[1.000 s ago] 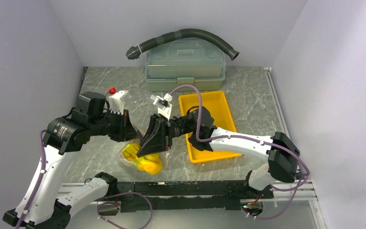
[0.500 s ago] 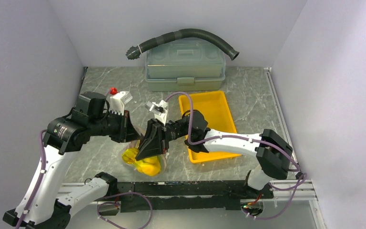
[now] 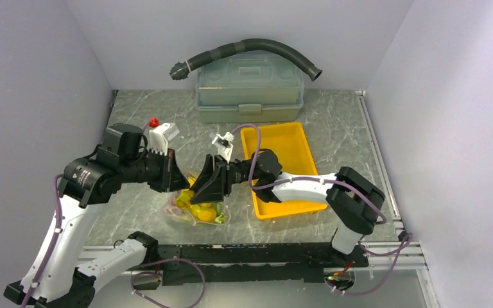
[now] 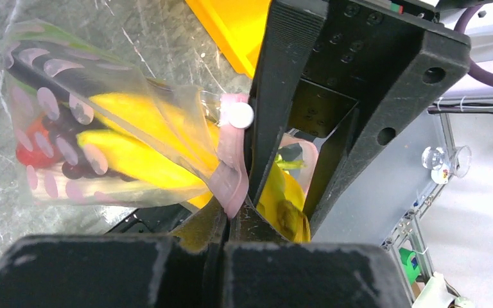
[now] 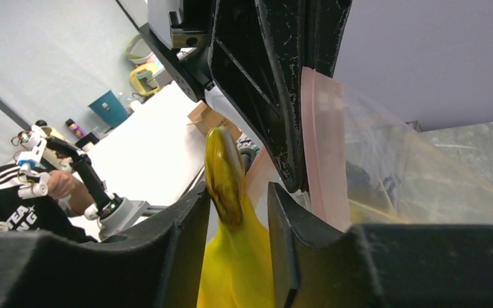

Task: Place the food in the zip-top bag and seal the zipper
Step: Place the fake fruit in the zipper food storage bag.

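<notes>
The zip-top bag (image 3: 196, 210) hangs low over the table, near the front, with yellow bananas (image 4: 128, 160), a red piece (image 4: 29, 144) and dark grapes (image 4: 70, 167) inside. My left gripper (image 3: 176, 176) (image 4: 231, 215) is shut on the pink zipper (image 4: 231, 167) at the bag's mouth and holds it up. My right gripper (image 3: 202, 189) (image 5: 237, 192) stands open at the mouth. A yellow banana bunch (image 5: 231, 256) sits loosely between its jaws, with a gap beside one jaw. The zipper (image 5: 324, 141) runs just right of it.
A yellow tray (image 3: 282, 144) lies right of the bag, under the right arm. A grey-green lidded box (image 3: 250, 90) stands at the back with a dark corrugated hose (image 3: 250, 46) over it. A small red piece (image 3: 153, 122) sits on the left arm's cable, by the wrist camera.
My right gripper's jaws have parted around the bananas, and the yellow bunch has sunk lower into the bag. The left gripper has kept its hold on the bag's mouth.
</notes>
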Available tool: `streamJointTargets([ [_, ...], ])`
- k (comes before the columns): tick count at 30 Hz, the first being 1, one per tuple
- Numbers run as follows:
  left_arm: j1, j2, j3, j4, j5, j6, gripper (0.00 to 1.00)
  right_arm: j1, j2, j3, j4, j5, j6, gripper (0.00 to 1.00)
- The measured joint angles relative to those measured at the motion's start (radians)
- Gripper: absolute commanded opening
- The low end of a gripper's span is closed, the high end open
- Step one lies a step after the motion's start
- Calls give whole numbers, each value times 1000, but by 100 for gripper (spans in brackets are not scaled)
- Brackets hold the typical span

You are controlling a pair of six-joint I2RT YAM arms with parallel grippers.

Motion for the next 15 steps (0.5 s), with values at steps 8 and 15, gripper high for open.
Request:
streamJointTargets([
  [8,0,1,0,2,-21,1,0,2,-73,-5,-160,16,-113,68],
  [15,0,8,0,2,-29,-5,0,11,-254,-3,-490,103,-327,71],
])
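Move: The bananas stand in the zip-top bag between the right hand's loosened fingers, stem up, their middle about 8 cm straight below that hand. The bag rim pinched by the left fingers is some 3 cm ahead, 2 cm to the left and 1 cm down from the right hand; the yellow tray lies roughly 26 cm right, 15 cm ahead and 22 cm below. From the left hand, the bananas' middle is about 3 cm back, 3 cm right and 8 cm down. The right hand's fingers, already parting, spread on to roughly twice their gap and let the bananas stand free in the bag mouth, while the hand eases about 2 cm up and 1.5 cm to the right, away from the bananas and the pinched rim, turning some 10 degrees clockwise with its fingertips dipping a little. The left hand stays shut on the bag's zipper rim and keeps it up, practically still beside the banana stem. ##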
